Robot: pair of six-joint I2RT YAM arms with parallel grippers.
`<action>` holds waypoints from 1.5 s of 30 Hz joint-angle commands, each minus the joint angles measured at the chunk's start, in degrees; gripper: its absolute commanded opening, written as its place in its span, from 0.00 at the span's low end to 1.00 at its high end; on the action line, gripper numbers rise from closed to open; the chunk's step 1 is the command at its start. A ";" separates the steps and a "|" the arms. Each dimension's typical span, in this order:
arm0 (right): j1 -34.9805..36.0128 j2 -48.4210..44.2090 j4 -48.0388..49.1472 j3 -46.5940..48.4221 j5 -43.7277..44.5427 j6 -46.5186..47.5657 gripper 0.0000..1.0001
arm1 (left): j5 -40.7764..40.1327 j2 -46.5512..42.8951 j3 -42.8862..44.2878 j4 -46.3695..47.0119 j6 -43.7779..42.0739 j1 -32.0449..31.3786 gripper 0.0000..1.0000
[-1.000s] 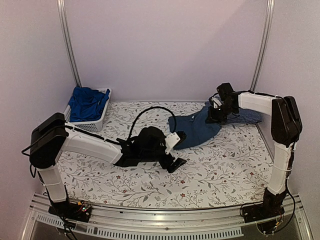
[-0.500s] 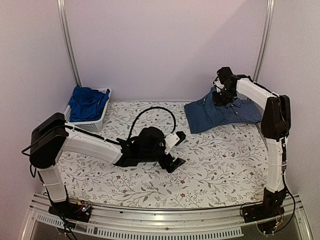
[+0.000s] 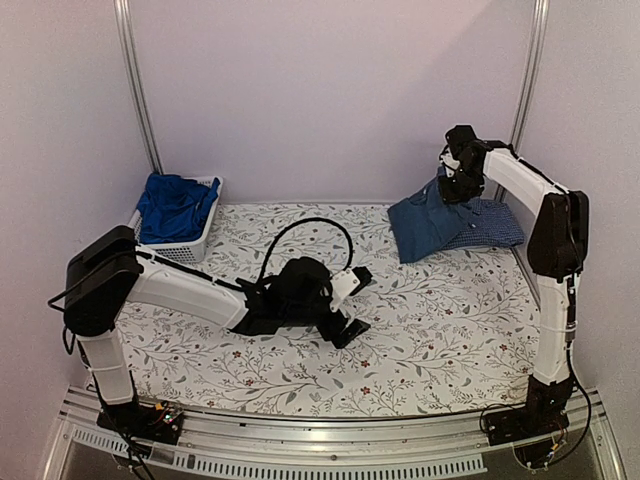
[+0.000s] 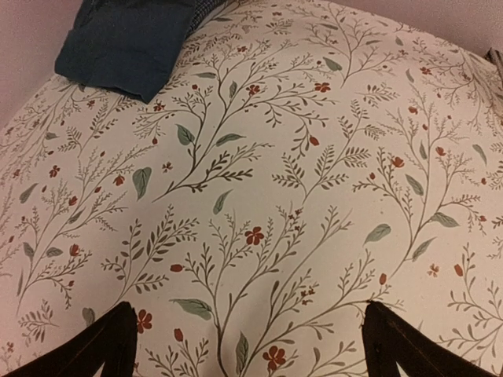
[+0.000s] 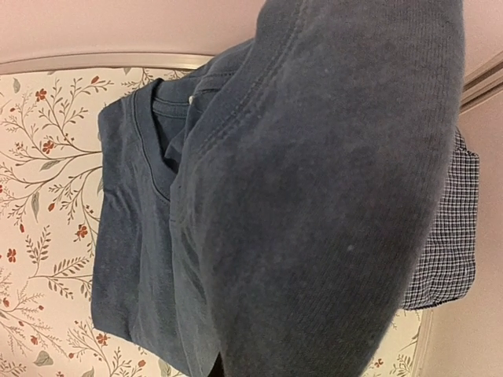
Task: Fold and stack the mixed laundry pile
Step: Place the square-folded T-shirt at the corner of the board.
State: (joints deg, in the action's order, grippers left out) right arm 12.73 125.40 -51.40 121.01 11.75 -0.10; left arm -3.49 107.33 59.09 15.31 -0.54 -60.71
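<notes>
A dark navy T-shirt (image 3: pixel 423 226) hangs folded from my right gripper (image 3: pixel 449 192), which is shut on its upper edge at the far right of the table. Its lower part rests on the blue small-checked shirt (image 3: pixel 492 229). In the right wrist view the navy T-shirt (image 5: pixel 314 196) fills most of the picture and hides the fingers, and the checked shirt (image 5: pixel 449 236) peeks out at its right. A bright royal-blue garment (image 3: pixel 175 205) lies in the basket. My left gripper (image 3: pixel 353 302) is open, low over the middle of the floral cloth, with nothing between its fingertips (image 4: pixel 106 352).
The white mesh basket (image 3: pixel 196 245) stands at the back left corner. The floral tablecloth (image 3: pixel 450 330) covers the table. Walls close in behind and on both sides. A black cable (image 3: pixel 300 222) loops above the left arm.
My right gripper has carried the navy T-shirt up, back and to the right, from the table's middle-right onto the checked shirt. The left arm has hardly moved.
</notes>
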 commanded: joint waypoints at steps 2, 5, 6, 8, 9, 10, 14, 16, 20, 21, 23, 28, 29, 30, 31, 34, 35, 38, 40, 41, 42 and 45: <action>-1.07 -4.66 -0.27 4.76 1.29 1.71 0.00 | 0.06 1.24 0.54 0.01 0.41 0.67 1.00; -2.19 -4.09 -0.71 6.82 1.18 2.06 0.00 | 0.16 1.62 0.84 -0.31 0.37 0.62 1.00; -2.76 -3.67 -0.91 7.25 1.20 2.19 0.00 | 0.36 1.72 0.92 -0.38 0.38 0.62 1.00; -3.65 -3.21 -1.01 7.84 1.86 2.78 0.00 | 0.60 1.77 0.79 -0.41 0.38 0.68 1.00; -4.15 -3.16 -1.05 7.91 2.37 2.88 0.00 | 0.63 1.73 0.70 -0.25 0.41 0.68 1.00; -4.78 -3.31 -1.07 7.93 2.17 2.91 0.00 | 0.71 1.74 0.63 -0.28 0.37 0.68 1.00; -6.75 -4.72 0.70 6.23 -1.30 1.85 0.00 | 1.06 2.15 0.78 -0.09 0.41 0.87 1.00; -7.39 -4.62 1.39 6.06 -0.76 2.68 0.00 | 1.20 2.61 1.14 -0.22 0.41 1.00 1.00; -9.87 -1.96 2.70 6.19 -1.38 3.67 0.00 | 0.96 2.89 1.47 -0.61 0.38 1.20 1.00; -10.44 -1.51 3.17 6.18 -1.38 3.76 0.00 | 1.02 2.90 1.47 -0.64 0.41 1.25 1.00; -11.39 -0.56 4.20 6.17 -1.42 4.29 0.00 | 0.83 2.89 1.48 -0.98 0.36 1.37 1.00; -12.31 2.35 6.67 6.03 -1.56 6.49 0.01 | 0.93 3.28 1.68 -1.43 0.38 1.82 1.00; -12.32 3.15 7.00 6.07 -1.55 6.91 0.01 | 0.94 3.27 1.77 -1.57 0.38 1.92 1.00; -12.34 3.70 7.47 6.11 -1.68 7.05 0.01 | 0.87 3.25 1.81 -1.67 0.36 1.95 1.00; -12.31 4.71 7.83 6.09 -2.05 7.12 0.01 | 0.85 3.12 1.82 -1.71 0.43 2.04 1.00; -13.94 7.25 8.93 6.19 -1.92 7.17 0.02 | 0.45 2.90 1.97 -1.89 1.35 2.22 1.00; -14.16 7.91 9.14 6.30 -1.68 7.14 0.02 | 0.31 2.81 2.07 -2.10 1.78 2.37 1.00; -14.61 10.17 9.87 6.33 -0.08 6.83 0.03 | -0.08 2.39 1.96 -2.35 2.47 2.97 1.00; -14.98 11.14 10.00 6.32 0.92 6.28 0.04 | -0.16 1.95 1.77 -2.34 2.99 3.49 1.00; -15.13 11.69 10.00 6.34 1.57 6.18 0.06 | -0.19 1.76 1.69 -2.25 3.36 3.80 1.00; -15.25 11.96 10.00 6.34 2.46 6.03 0.10 | -0.18 1.64 1.60 -2.22 3.94 4.14 1.00; -15.52 12.56 9.87 6.17 5.54 5.60 0.43 | 0.13 0.66 1.19 -2.01 5.64 5.39 0.99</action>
State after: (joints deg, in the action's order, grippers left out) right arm -2.35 136.81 -42.59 127.07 12.84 6.15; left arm -3.33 109.84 59.94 13.78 2.31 -57.49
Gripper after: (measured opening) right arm 0.240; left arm 0.996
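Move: Held in the right fingers, the folded T-shirt trails to the left, its loose part about 6 cm left, 5 back and 10 below. The checked shirt it is taken to lies some 8 cm to the right, 2 ahead and 14 below this hand; the board's far right corner is about 19 cm right, 10 ahead and 16 below. From the left hand the checked shirt is about 30 cm ahead, 33 right and 6 below. Lifting the gripped T-shirt about 4 cm, the right hand swings it right over the checked shirt towards the board's far right corner, some 15 cm in all, edging forward, then lowers it roughly 9 cm from the top of the arc. The fingers only start to open at the end. The empty left hand, wide open, sinks 2 cm and eases forward. ##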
